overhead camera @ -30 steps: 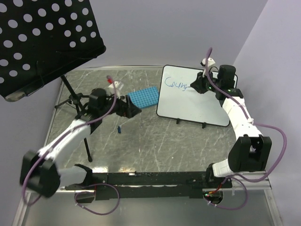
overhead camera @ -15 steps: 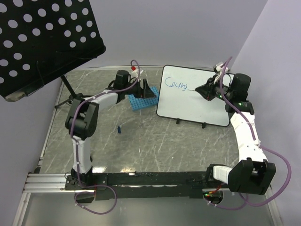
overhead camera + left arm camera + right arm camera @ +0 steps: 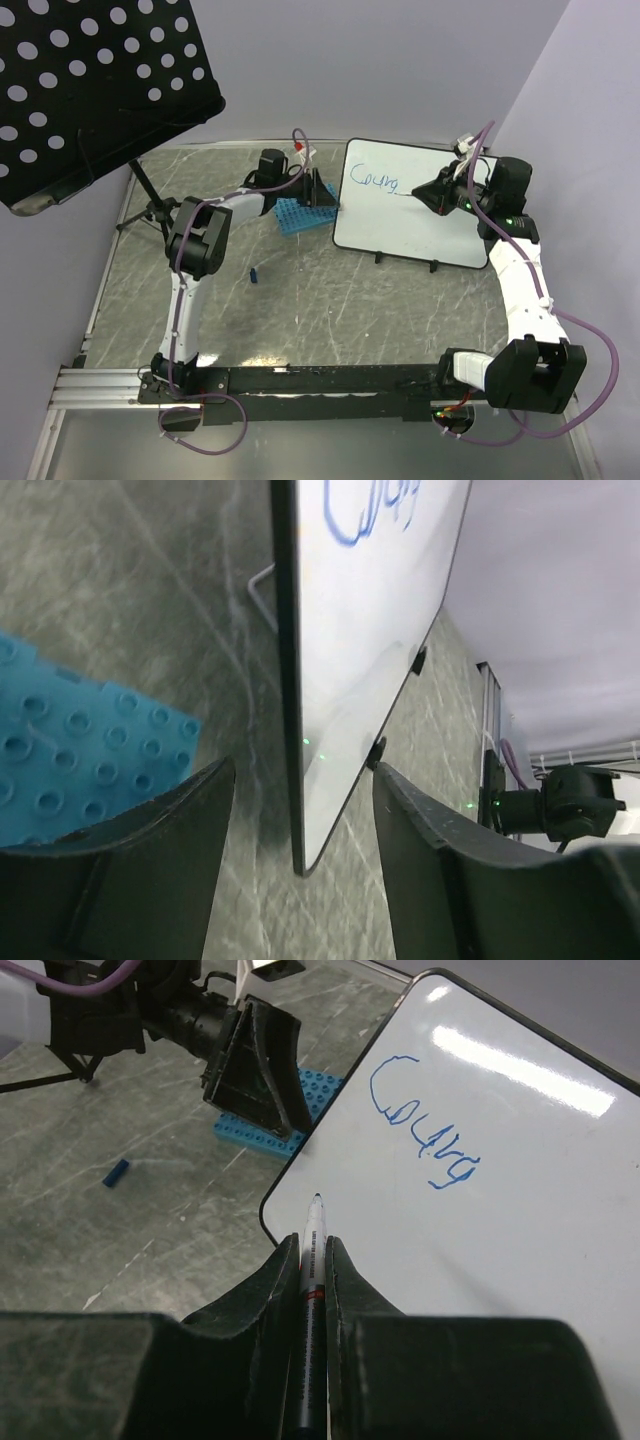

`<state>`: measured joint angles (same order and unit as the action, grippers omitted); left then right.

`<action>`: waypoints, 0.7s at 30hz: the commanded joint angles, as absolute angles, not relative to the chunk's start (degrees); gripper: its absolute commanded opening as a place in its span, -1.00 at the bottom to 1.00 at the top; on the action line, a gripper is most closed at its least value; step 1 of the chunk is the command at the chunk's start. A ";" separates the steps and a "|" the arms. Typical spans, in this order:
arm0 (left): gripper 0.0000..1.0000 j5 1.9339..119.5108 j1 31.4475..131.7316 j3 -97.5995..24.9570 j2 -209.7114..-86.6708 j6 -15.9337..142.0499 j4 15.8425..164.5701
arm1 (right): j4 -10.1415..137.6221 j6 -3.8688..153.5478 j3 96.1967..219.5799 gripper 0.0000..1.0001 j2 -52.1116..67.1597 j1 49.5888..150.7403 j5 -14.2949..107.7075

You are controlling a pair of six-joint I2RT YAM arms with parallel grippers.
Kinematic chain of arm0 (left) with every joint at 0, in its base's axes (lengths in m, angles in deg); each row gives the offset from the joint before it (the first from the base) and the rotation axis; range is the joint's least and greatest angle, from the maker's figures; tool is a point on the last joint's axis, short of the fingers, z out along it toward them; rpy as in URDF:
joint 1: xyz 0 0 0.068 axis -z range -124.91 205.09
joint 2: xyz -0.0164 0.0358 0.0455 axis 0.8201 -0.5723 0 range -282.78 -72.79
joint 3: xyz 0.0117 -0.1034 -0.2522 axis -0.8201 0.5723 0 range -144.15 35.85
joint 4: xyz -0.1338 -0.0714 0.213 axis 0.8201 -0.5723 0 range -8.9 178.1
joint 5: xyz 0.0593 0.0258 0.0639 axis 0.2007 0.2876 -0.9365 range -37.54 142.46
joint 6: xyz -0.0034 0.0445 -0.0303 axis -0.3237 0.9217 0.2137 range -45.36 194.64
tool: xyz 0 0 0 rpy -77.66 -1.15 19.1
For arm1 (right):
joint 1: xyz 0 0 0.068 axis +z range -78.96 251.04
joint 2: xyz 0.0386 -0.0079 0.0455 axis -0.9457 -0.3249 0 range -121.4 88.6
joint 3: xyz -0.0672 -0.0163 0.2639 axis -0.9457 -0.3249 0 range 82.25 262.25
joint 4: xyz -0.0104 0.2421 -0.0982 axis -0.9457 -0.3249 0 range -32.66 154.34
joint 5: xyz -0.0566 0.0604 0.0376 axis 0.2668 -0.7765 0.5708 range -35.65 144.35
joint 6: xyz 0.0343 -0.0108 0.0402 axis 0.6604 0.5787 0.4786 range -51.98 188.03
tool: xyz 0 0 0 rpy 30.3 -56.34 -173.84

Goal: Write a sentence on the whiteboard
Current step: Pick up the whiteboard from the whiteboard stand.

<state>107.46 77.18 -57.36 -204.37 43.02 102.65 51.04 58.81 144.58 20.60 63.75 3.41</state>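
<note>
The whiteboard (image 3: 410, 225) stands tilted at the back right on small black feet. The sentence (image 3: 375, 181) is a short blue cursive word near its top left, also visible in the right wrist view as sentence (image 3: 425, 1130). My right gripper (image 3: 420, 193) is shut on a white marker (image 3: 316, 1222). Its tip points at the whiteboard (image 3: 520, 1220), just past the writing; I cannot tell whether it touches. My left gripper (image 3: 300, 775) is open and straddles the board's left edge (image 3: 288, 680), with a gap on each side.
A blue gridded rack (image 3: 293, 213) lies just left of the board, under the left arm. A small blue cap (image 3: 255, 272) lies on the grey table. A black perforated music stand (image 3: 100, 80) overhangs the back left, its tripod (image 3: 150, 212) standing below.
My left arm has swung from mid-table to the whiteboard's left edge, and its jaws have narrowed around that edge. My right arm shifted right, still holding the marker.
</note>
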 commanded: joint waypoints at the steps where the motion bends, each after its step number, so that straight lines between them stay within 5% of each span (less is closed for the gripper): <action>1: 0.19 112.93 78.73 -61.97 -206.81 38.26 111.03 | 53.26 59.06 144.74 -1.00 20.40 63.57 1.61; 9: -0.22 115.57 80.40 -68.82 -212.44 29.56 118.77 | 53.17 58.71 144.66 -1.00 20.40 63.48 1.44; 11: -0.42 115.83 80.93 -70.67 -213.14 29.29 118.87 | 53.09 58.71 144.57 -1.00 20.40 63.48 1.26; 12: -0.88 116.00 81.02 -71.37 -213.23 29.03 118.78 | 53.00 58.71 144.66 -1.00 20.40 63.39 1.35; 13: -0.98 116.01 81.10 -71.47 -213.23 28.67 119.39 | 53.08 58.71 144.57 -1.00 20.49 63.39 1.26; 21: -0.98 114.60 81.46 -67.34 -207.09 26.91 126.42 | 53.17 58.80 144.57 -1.00 21.10 62.78 0.65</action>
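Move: The whiteboard's left edge, at the part of its lower half where the left hand will grip it, stands about 4 cm to the right of the left hand, level fore and aft and roughly 1 cm higher. The blue block lies some 6 cm to that hand's left, 3 cm farther out and 10 cm below. The stand's left clip is about 10 cm right, 9 cm nearer and 9 cm down. From the pen-holding right hand, that edge lies roughly 17 cm left, 6 cm ahead and 16 cm below. The whiteboard's left edge is taken between the left hand's fingers: the hand slides about 5 cm to the right onto it, fingers pointing right, while they close from just over half open and pinch the black rim. The hand also rises some 3 cm, more than half of that once the fingers are nearly shut, and turns about 10 degrees clockwise with some roll. ##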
